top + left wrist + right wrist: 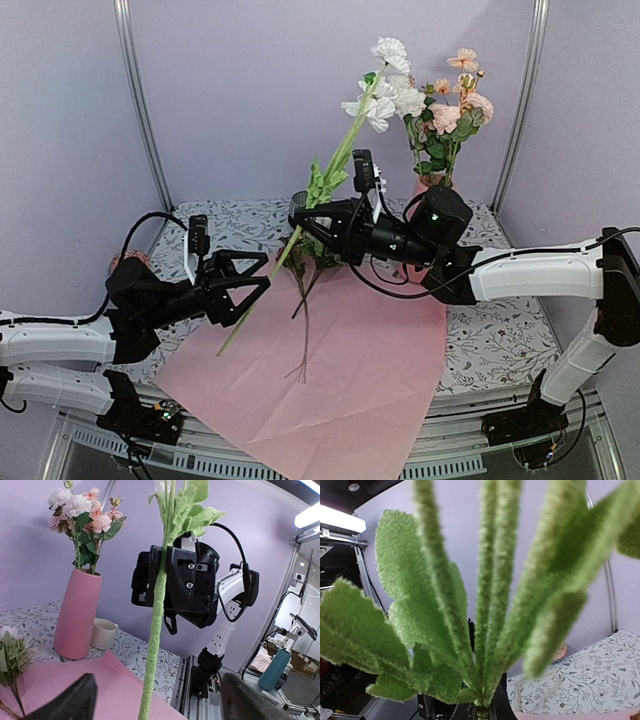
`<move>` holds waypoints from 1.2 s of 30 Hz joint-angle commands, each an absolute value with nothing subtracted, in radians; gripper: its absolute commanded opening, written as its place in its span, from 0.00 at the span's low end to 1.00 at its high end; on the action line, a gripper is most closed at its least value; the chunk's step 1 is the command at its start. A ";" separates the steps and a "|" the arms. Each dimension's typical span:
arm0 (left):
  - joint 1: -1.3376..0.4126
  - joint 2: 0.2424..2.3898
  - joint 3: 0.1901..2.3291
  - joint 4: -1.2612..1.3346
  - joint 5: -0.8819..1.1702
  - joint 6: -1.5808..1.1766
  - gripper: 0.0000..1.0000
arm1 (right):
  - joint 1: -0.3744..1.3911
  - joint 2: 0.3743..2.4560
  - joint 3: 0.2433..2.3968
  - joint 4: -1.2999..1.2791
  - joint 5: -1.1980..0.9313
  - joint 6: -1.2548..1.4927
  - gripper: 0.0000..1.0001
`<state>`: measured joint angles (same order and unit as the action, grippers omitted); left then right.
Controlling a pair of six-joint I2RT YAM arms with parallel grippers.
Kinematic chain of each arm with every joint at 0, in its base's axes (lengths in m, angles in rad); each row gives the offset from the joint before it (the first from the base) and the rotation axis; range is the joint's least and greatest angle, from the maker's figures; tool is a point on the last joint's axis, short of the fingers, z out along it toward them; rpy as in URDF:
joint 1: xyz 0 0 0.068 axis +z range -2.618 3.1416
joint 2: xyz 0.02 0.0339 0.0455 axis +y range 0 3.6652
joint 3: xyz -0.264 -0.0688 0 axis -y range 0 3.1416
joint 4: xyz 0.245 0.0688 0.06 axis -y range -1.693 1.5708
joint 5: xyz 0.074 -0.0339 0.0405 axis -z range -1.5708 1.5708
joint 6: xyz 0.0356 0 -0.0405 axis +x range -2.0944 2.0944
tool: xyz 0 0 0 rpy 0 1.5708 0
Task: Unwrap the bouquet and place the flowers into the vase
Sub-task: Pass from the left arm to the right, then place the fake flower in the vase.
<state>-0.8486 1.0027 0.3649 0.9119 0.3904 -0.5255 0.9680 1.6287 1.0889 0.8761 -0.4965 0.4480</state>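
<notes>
My right gripper (305, 225) is shut on the green stem of a white flower (385, 85), which it holds slanted above the table. In the right wrist view the stem and leaves (485, 630) rise from its closed jaws. My left gripper (258, 280) is open around the lower stem (156, 620); the stem hangs free between its fingers (65, 702). The pink vase (77, 615) at the back right holds several pink, peach and white flowers (445, 110). The bouquet is unwrapped: its pink paper (340, 390) lies spread flat, with a few flowers (305, 300) lying on it.
A short cream cup (103, 633) stands just right of the vase. A floral tablecloth (500, 340) covers the table. A striped mug on a red saucer (130, 262) sits at the back left, behind my left arm. Purple walls close in the back and sides.
</notes>
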 commanded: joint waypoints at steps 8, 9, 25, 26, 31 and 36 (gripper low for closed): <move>-0.863 0.935 0.352 0.750 0.249 -0.486 0.98 | 0.944 1.274 1.020 0.312 -0.016 0.108 0.02; -0.864 0.924 0.350 0.736 0.234 -0.479 0.98 | 0.942 1.242 1.038 0.252 0.042 0.058 0.02; -0.862 0.907 0.358 0.698 0.212 -0.469 0.98 | 0.918 1.142 1.562 -0.128 0.639 -0.332 0.02; -0.862 0.907 0.358 0.698 0.213 -0.469 0.98 | 0.915 1.144 1.577 -0.129 0.650 -0.348 0.02; -0.862 0.908 0.355 0.701 0.212 -0.472 0.98 | 0.896 1.136 1.601 -0.131 0.679 -0.372 0.02; -0.863 0.917 0.357 0.708 0.212 -0.472 0.98 | 0.877 1.144 1.590 -0.138 0.684 -0.370 0.02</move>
<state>-0.8501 0.9054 0.3599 0.7105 0.2184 -0.4786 0.8925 1.1332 1.5826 -0.1169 0.6468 -0.3470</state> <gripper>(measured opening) 0.981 0.062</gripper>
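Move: The right hand already grips the white flower. From it the vase stands about 25 cm ahead and 31 cm to the right, its middle some 23 cm lower. The mug lies about 20 cm ahead and 44 cm right, the loose flowers about 20 cm straight ahead, both roughly 35 cm below. From the left hand the vase is about 30 cm ahead, 39 cm right and 15 cm lower. Rightwards in a fast sweep of about 28 cm, lifting some 20 cm and easing slightly forward, the right hand keeps its pinch on the white flower and swings clockwise nearly 80 degrees, ending nearly in line with the vase and well above its mouth, fingers pointing forward. The left hand opens the rest of the way and shifts aside a few centimetres, free of the stem. ##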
